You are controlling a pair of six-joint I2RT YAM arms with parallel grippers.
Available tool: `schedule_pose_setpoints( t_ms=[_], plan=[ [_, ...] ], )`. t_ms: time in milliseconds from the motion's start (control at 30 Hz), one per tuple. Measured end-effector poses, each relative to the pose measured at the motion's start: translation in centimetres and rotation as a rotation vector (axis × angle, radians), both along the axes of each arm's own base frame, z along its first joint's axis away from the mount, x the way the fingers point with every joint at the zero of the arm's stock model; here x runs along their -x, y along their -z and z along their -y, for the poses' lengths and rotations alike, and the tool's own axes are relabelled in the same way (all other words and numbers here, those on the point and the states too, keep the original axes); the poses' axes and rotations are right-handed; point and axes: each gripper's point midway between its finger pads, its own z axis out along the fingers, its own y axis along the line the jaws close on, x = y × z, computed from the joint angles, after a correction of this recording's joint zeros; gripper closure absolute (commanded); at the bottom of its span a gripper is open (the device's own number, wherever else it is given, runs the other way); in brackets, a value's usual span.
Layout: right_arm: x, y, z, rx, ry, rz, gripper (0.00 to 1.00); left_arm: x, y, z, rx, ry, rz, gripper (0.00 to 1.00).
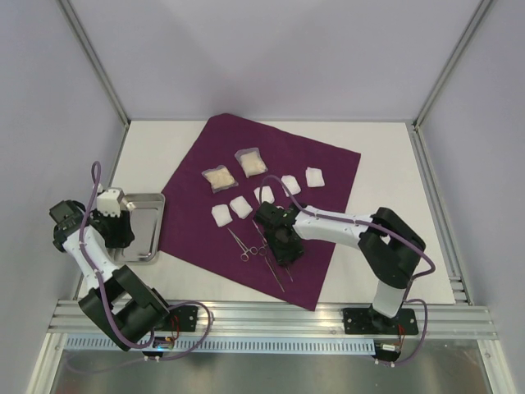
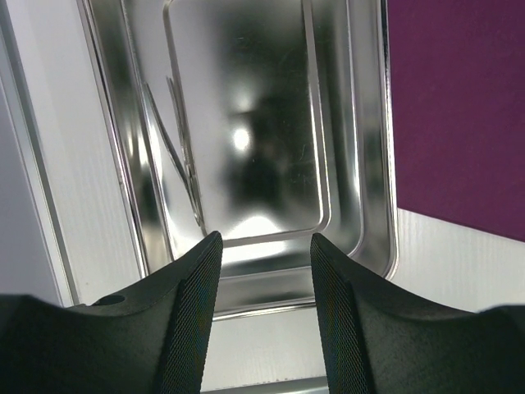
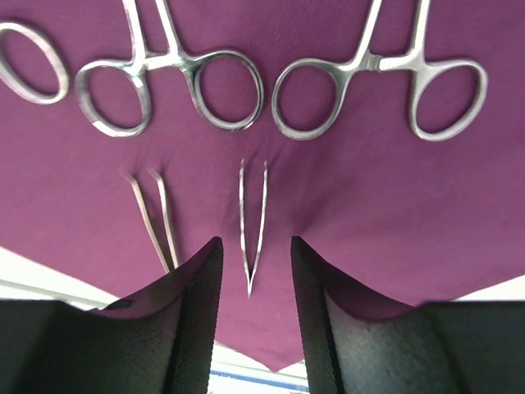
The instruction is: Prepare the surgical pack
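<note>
The surgical pack [image 1: 328, 164] lies spread out as a large plum-purple sheet, also seen in the right wrist view [image 3: 369, 213]. On it lie white gauze pads [image 1: 241, 207], two clear packets [image 1: 219, 178], ring-handled forceps [image 3: 168, 78] and two pairs of tweezers. My right gripper [image 1: 283, 250] hovers low over the sheet's near part, open. One pair of tweezers [image 3: 252, 222] lies on the cloth in line with the gap of the right gripper [image 3: 256, 242]. My left gripper [image 2: 265, 238] is open and empty over the near end of the steel tray [image 2: 361, 164].
The steel tray [image 1: 152, 238] sits on the white table left of the sheet and shows a pair of tweezers inside. A second pair of tweezers [image 3: 156, 217] lies just left of the right fingers. Aluminium frame rails run along the table's near edge [image 1: 271, 316].
</note>
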Motion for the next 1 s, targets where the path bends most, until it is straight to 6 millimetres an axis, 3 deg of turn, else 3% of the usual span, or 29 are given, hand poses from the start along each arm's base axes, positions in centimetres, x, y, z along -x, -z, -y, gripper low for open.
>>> schedule_pose_setpoints(
  t_ms=[200,333,767,900,1000],
  plan=[
    [-0.1,0.9,-0.1,0.018,0.005,-0.008,0.76,0.1,-0.1,0.3,0.018,0.004,-0.003,0.43],
    [-0.5,0.8,-0.5,0.001,0.024,0.008,0.97,0.0,-0.3,0.6,0.029,0.013,-0.001,0.43],
    [-1.2,0.7,-0.6,-0.011,0.116,0.027,1.00,-0.9,-0.6,3.7,0.041,0.131,-0.013,0.47],
    [-1.9,-1.5,-0.6,-0.081,0.209,0.064,1.00,-1.7,-1.4,6.8,0.039,0.251,-0.005,0.46],
    [-3.8,-5.7,-1.2,-0.232,0.351,0.146,0.99,-2.2,-2.4,10.7,0.013,0.405,0.017,0.43]
  ],
)
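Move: The tweezers I want lie right under my right hand's open fingers, only 1 or 2 cm below them. Another pair of tweezers lies some 3 cm left and 2 cm back; one clamp's middle is about 9 cm straight ahead, the next clamp's about 7 cm ahead and 5 cm left. From my empty left hand these tweezers are roughly 37 cm right, 6 cm back and 9 cm lower; the tray's middle is about 3 cm ahead, 8 cm below. I sink my right hand the last centimetre and shut its fingers on the tweezers, pinching them near the middle. After a short hold I lift them some 6 cm off the cloth, drifting forward and turning about 20 degrees clockwise. Meanwhile my left hand, fingers still open, swings about 11 cm right off the tray towards the right hand, also turning clockwise. ##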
